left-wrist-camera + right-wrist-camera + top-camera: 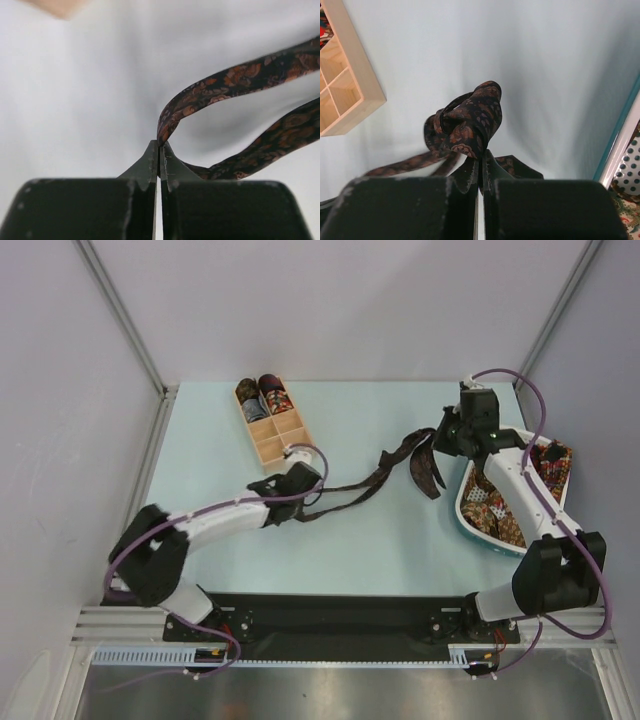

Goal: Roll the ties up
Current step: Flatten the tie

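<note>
A long dark brown patterned tie (385, 468) stretches across the table between both arms. My left gripper (300, 485) is shut on the fold in its middle; in the left wrist view the strip (220, 87) loops away from the pinched fingertips (160, 145). My right gripper (447, 437) is shut on the wide end, where the bunched fabric (467, 120) sits above the closed tips (481, 150). Four rolled ties (260, 395) sit in the far compartments of the wooden box (283, 445). More patterned ties (548, 468) lie in the white basket (475, 518).
The wooden compartment box stands at the back left of the table, just behind my left gripper. The white basket sits at the right edge under my right arm. Grey walls enclose the table on three sides.
</note>
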{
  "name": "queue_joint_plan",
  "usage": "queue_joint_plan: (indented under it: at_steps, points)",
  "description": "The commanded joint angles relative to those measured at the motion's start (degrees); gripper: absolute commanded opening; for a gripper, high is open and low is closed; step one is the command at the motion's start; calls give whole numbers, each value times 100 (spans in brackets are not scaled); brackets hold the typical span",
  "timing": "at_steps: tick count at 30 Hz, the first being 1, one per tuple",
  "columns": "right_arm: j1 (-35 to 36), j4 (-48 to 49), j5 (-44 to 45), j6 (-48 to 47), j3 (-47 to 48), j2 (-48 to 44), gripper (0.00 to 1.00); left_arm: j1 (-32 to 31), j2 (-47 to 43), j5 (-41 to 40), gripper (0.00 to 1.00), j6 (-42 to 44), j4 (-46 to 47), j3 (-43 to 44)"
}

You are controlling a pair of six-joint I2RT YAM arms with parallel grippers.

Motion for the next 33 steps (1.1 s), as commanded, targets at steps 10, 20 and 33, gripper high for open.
queue_joint_plan:
  at_steps: [10, 20, 33]
  points:
    - [-570, 197, -853, 234, -65, 290, 31, 878, -3272, -1732, 0, -383, -334, -452]
    - [369, 416, -547, -134, -732, 255, 76, 861, -3932, -1065, 0, -225, 239, -979]
    - [1671, 12, 1222, -356, -847, 325, 95, 869, -3993, -1373, 1, -568, -185, -951]
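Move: Both grippers already hold the dark tie, strung between them. Its bunched middle hangs about 18 cm right, 6 ahead and 9 above the left hand, and some 11 cm left, 4 back and 6 below the right. The wooden box's middle is roughly 24 cm ahead of the left hand, 9 left and 2 below. From the right hand, the white basket's middle lies about 22 cm right, 4 back and 17 down. Keep the left fingers pinched on the tie and swing that gripper up and left, ending about 14 cm higher and 11 cm over, tipping its fingertips up and turning counter-clockwise. Ease the right gripper slightly right, open it to let go, then sink it some 10 cm while carrying it left and back along the tie, away from the basket. ##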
